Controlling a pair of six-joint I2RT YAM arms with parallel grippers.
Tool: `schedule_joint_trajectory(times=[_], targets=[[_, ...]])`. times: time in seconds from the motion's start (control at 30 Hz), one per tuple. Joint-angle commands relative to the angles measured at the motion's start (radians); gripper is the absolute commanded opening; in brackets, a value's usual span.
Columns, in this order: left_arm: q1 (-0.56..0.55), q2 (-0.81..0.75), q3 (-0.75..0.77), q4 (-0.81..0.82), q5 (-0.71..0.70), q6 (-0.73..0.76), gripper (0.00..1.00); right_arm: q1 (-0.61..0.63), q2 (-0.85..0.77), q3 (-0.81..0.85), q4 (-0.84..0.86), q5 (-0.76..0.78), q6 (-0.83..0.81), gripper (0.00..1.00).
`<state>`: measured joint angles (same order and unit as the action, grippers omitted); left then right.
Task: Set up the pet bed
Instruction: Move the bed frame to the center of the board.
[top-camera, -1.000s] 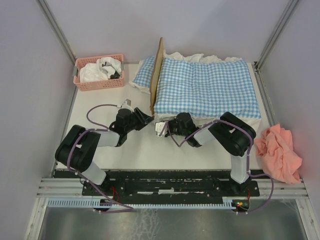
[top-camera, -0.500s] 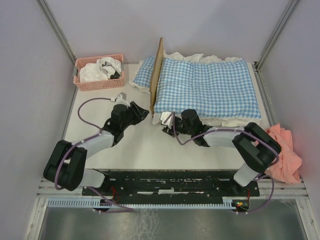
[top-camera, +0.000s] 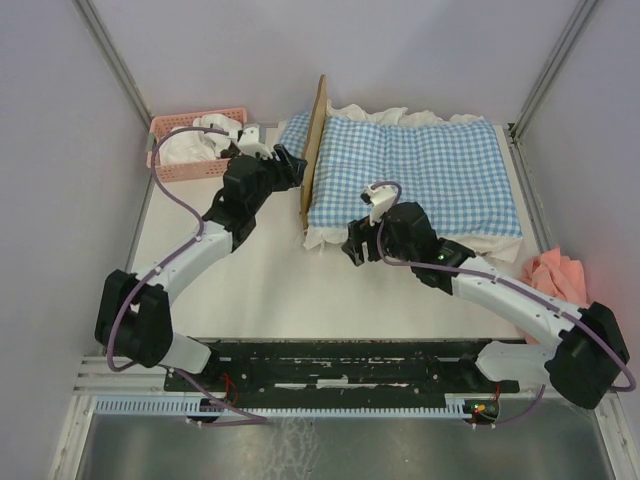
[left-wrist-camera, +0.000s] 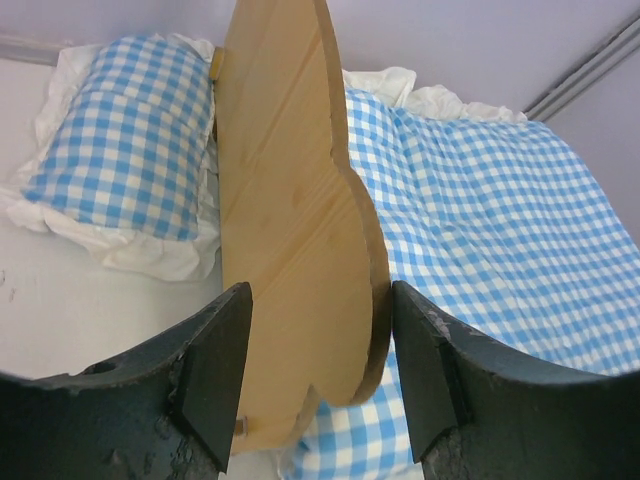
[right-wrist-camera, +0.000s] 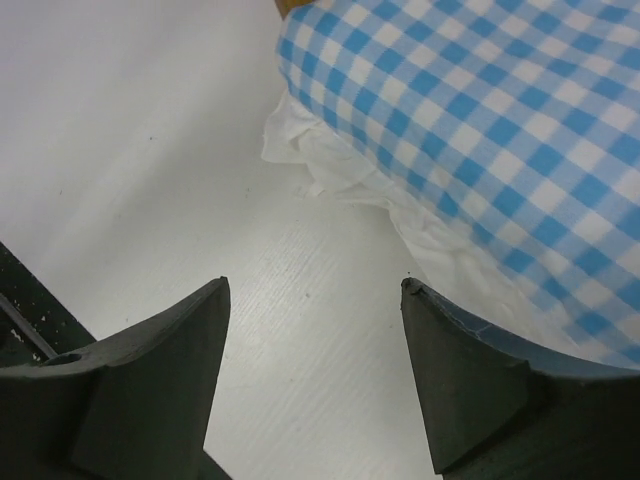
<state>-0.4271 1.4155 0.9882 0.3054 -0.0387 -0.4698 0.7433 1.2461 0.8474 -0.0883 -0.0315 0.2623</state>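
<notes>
The pet bed shows as a light-wood scalloped headboard (top-camera: 314, 150) standing on edge; its rails and base are hidden under blue-white gingham bedding (top-camera: 415, 175). A gingham pillow (top-camera: 289, 141) lies outside the frame, left of the headboard. My left gripper (top-camera: 291, 167) is open, close to the headboard's near end. In the left wrist view the headboard (left-wrist-camera: 290, 220) shows just beyond the open left gripper (left-wrist-camera: 318, 300), with the pillow (left-wrist-camera: 125, 140) to its left. My right gripper (top-camera: 353, 247) is open and empty over bare table by the bedding's front-left corner (right-wrist-camera: 330, 170); the right wrist view shows its spread gripper (right-wrist-camera: 312, 290).
A pink plastic basket (top-camera: 165, 172) holding white cloths stands at the back left, close behind my left arm. A crumpled salmon cloth (top-camera: 556, 292) lies at the right table edge. Grey walls close in the left, back and right sides.
Both arms have stretched out from near the front edge. My left gripper moved back and up to the headboard. My right gripper moved right and away from the bedding's front-left corner.
</notes>
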Motion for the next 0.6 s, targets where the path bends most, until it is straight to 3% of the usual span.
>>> schedule_joint_trajectory(times=[0.0,0.1,0.27,0.4,0.5,0.57], targets=[[-0.014,0.082,0.108,-0.016,-0.024,0.131,0.65,-0.004,-0.104,0.064,-0.203,0.170,0.072,0.78],[-0.028,0.134,0.155,-0.020,-0.029,0.153,0.64,-0.004,-0.152,0.053,-0.259,0.309,0.114,0.80],[-0.080,0.196,0.205,-0.040,-0.112,0.213,0.62,-0.004,-0.207,0.017,-0.299,0.408,0.148,0.85],[-0.128,0.205,0.232,-0.054,-0.174,0.259,0.38,-0.003,-0.231,-0.004,-0.315,0.471,0.177,0.89],[-0.157,0.164,0.207,-0.037,-0.205,0.283,0.17,-0.004,-0.237,-0.004,-0.355,0.538,0.207,1.00],[-0.170,0.119,0.174,0.005,-0.207,0.292,0.04,-0.004,-0.249,-0.002,-0.376,0.571,0.214,0.99]])
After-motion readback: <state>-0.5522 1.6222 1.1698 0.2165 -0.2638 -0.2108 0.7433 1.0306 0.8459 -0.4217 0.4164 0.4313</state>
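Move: Just ahead of the left hand, the spot on the bed frame's headboard edge is about 3 cm farther out, 3 cm right and 3 cm lower. The checked pillow is roughly 11 cm ahead, 4 cm left, the pink basket 9 cm ahead, 25 cm left, both 22 cm or so below. From the right hand, the bedding's near edge has its middle about 4 cm ahead, 14 cm right, 8 cm down; that headboard spot is some 18 cm ahead, 10 cm left, slightly higher. Easing forward, then right and down by about 3 cm each, the left hand brings its open fingers astride the headboard's edge, rolls some 20 degrees with its left side rising, and pinches the board. The right hand sweeps about 10 cm to the right along the bedding's near edge, turning clockwise and opening fully, touching nothing. ##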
